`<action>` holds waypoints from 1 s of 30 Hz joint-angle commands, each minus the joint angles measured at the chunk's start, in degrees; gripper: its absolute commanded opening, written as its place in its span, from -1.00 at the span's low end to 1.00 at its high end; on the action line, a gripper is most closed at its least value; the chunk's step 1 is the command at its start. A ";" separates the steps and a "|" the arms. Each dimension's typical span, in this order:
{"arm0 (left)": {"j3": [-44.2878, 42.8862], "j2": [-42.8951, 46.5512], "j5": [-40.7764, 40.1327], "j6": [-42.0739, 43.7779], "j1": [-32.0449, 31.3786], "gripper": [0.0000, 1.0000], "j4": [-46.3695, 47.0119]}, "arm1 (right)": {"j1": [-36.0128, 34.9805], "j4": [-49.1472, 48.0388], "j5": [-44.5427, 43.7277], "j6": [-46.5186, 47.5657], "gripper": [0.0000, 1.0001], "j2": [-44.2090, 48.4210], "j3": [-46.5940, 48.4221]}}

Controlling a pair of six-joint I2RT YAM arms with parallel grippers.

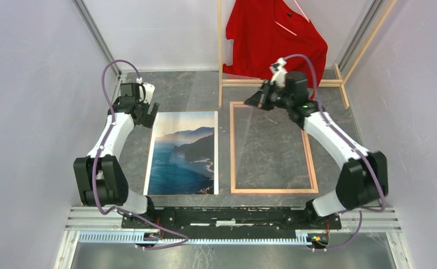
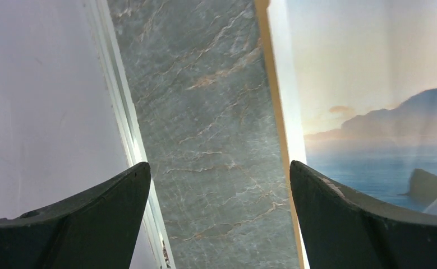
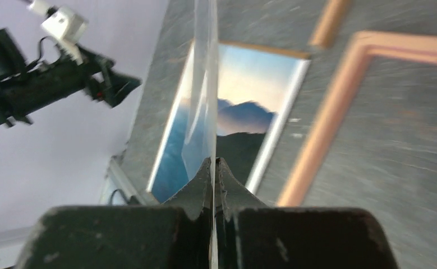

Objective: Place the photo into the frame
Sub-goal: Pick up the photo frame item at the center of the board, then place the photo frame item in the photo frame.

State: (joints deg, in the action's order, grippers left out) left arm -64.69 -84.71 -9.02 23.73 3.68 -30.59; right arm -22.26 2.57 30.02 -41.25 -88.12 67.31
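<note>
The photo [image 1: 185, 154], a blue seascape with dark cliffs, lies face up on the grey marbled table, left of centre. A thin brown edge [image 2: 272, 84] shows along its left side. The frame [image 1: 272, 190] lies flat to its right, light wood side up, with bare table inside it. My left gripper [image 1: 148, 115] is open at the photo's far left corner; its fingers [image 2: 345, 213] straddle bare table beside the photo [image 2: 373, 112]. My right gripper [image 1: 259, 101] is over the frame's far left corner, shut [image 3: 213, 162] on a thin clear sheet [image 3: 205, 84] seen edge-on.
A wooden clothes rack with a red shirt [image 1: 277, 33] stands at the back right; its base bars [image 1: 283, 83] lie just behind the frame. Pale walls close in on both sides. The left arm [image 3: 53, 84] shows in the right wrist view.
</note>
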 commanded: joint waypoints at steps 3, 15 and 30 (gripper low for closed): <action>-1.50 2.01 -1.09 2.48 -10.07 1.00 -5.30 | 13.68 24.16 -3.21 20.54 -1.00 7.15 -1.86; -0.63 -1.32 -10.28 4.17 -26.18 1.00 -4.61 | 19.03 26.91 -16.89 27.28 0.01 0.81 -6.17; 1.27 -1.93 -9.68 4.79 -26.88 1.00 -2.46 | 20.63 22.64 -15.71 18.90 0.96 15.58 -25.98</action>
State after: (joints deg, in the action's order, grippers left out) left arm -63.94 -86.85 -18.06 26.70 -23.18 -35.11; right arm -1.72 27.77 9.69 -18.87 -77.45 47.24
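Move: The right gripper, shut on the clear sheet's edge, is to take it to the frame, whose middle lies about 10 cm back, 15 cm right and 21 cm below. From that hand the photo's middle is some 12 cm back and 25 cm left, and the clothes rack's foot about 11 cm ahead and 8 cm left, both about 20 cm down. From the empty left gripper, the photo's middle is roughly 14 cm right, 10 cm back and 12 cm below. Swing the right gripper, still pinching the clear sheet, rightward across the frame about 22 cm, dropping some 16 cm after the first stretch and rolling its left side down; near the bottom open wide to let go of the sheet, then draw back towards the base. Meanwhile sweep the open left gripper about 14 cm right over the photo, turning clockwise, touching nothing. ##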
